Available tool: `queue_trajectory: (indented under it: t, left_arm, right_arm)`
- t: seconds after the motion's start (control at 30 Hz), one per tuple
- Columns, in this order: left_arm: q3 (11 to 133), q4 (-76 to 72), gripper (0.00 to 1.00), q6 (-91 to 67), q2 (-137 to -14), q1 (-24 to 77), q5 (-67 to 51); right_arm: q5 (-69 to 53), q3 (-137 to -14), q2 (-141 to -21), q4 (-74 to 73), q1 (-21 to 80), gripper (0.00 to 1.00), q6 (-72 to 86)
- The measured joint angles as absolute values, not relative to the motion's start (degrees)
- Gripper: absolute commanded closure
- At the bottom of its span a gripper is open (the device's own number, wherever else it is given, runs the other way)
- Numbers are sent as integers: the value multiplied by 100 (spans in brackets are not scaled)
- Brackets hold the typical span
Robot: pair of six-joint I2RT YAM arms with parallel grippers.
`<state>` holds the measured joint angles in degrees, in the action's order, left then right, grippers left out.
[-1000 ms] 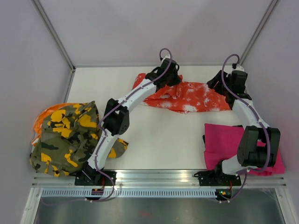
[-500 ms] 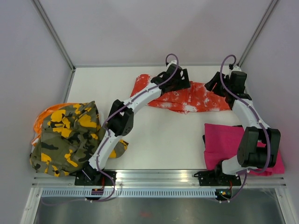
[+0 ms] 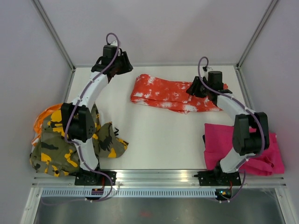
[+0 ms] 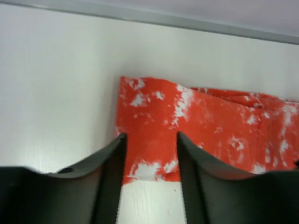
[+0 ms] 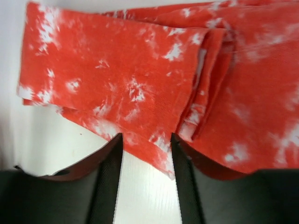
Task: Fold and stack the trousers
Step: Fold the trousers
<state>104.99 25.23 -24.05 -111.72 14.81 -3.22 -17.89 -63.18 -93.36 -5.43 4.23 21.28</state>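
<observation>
The orange-red trousers (image 3: 163,92) with white splatter lie as a long folded band across the back of the table (image 3: 154,140). My left gripper (image 3: 122,65) hangs open by the back left corner, apart from the band's left end (image 4: 154,112), nothing between its fingers (image 4: 120,144). My right gripper (image 3: 191,88) is open over the band's right part, its fingers (image 5: 174,140) low above the near edge of the layered cloth (image 5: 140,79). Camouflage trousers (image 3: 70,135) lie heaped at the left edge. Pink trousers (image 3: 243,144) lie at the front right.
An orange cloth edge (image 3: 44,116) shows under the camouflage heap. Grey walls and metal frame posts (image 3: 56,35) close in the table at the back and sides. The metal rail (image 3: 154,179) with both arm bases runs along the front.
My left gripper opened, let go of the orange-red trousers and swung left to the back corner. The band now lies flatter. My right gripper moved left over its right part and narrowed a little.
</observation>
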Motion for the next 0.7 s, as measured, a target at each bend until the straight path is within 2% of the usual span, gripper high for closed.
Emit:
queue_trajectory:
  t: [0.07, 0.1, 0.13, 0.2, 0.23, 0.47, 0.7]
  left_arm:
    - [10108, 2333, 74, -2143, -10984, 1505, -576]
    - [9990, 2248, 76, -2071, -10986, 1581, -683]
    - [9848, 2143, 87, -2003, -11037, 1688, -834]
    - [9618, 1953, 90, -1986, -11292, 1894, -1142]
    - [9548, 1874, 97, -1992, -11465, 1981, -1288]
    - [9299, 1734, 98, -2499, -12630, 1955, -1544]
    - [9050, 1461, 97, -3015, -12680, 1653, -1726]
  right_arm:
    - [-1719, -6530, -9732, -543, 637, 65, 2106]
    - [-1680, -6632, -9911, -541, 731, 73, 2102]
    - [-1638, -6726, -10077, -541, 803, 76, 2102]
    - [-1500, -6836, -10294, -528, 858, 83, 2080]
    - [-1426, -6858, -10353, -519, 860, 84, 2073]
    - [-1076, -6619, -10787, -456, 862, 86, 2051]
    - [-998, -6388, -10812, -287, 891, 82, 2012]
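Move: The near left corner of the folded trousers lies some 4 cm back, 5 cm to the right and 20 cm below the left hand; the middle of their folded part is about level ahead and 15 cm to the right. For the right hand the near corner of the folded-over end is almost straight beneath, about 1 cm to the left and 11 cm down, with the flat part some 2 cm ahead and 9 cm to the right. Down go both hands onto the folded trousers, fingers shutting in the air on the way. The left drops some 20 cm, drawing back and swinging right before easing left again, its fingers tipping about 20 degrees more downward, to the near left edge; the right sinks about 10 cm, veering out and left then returning, its closed tips meeting the folded-over end's near corner. ##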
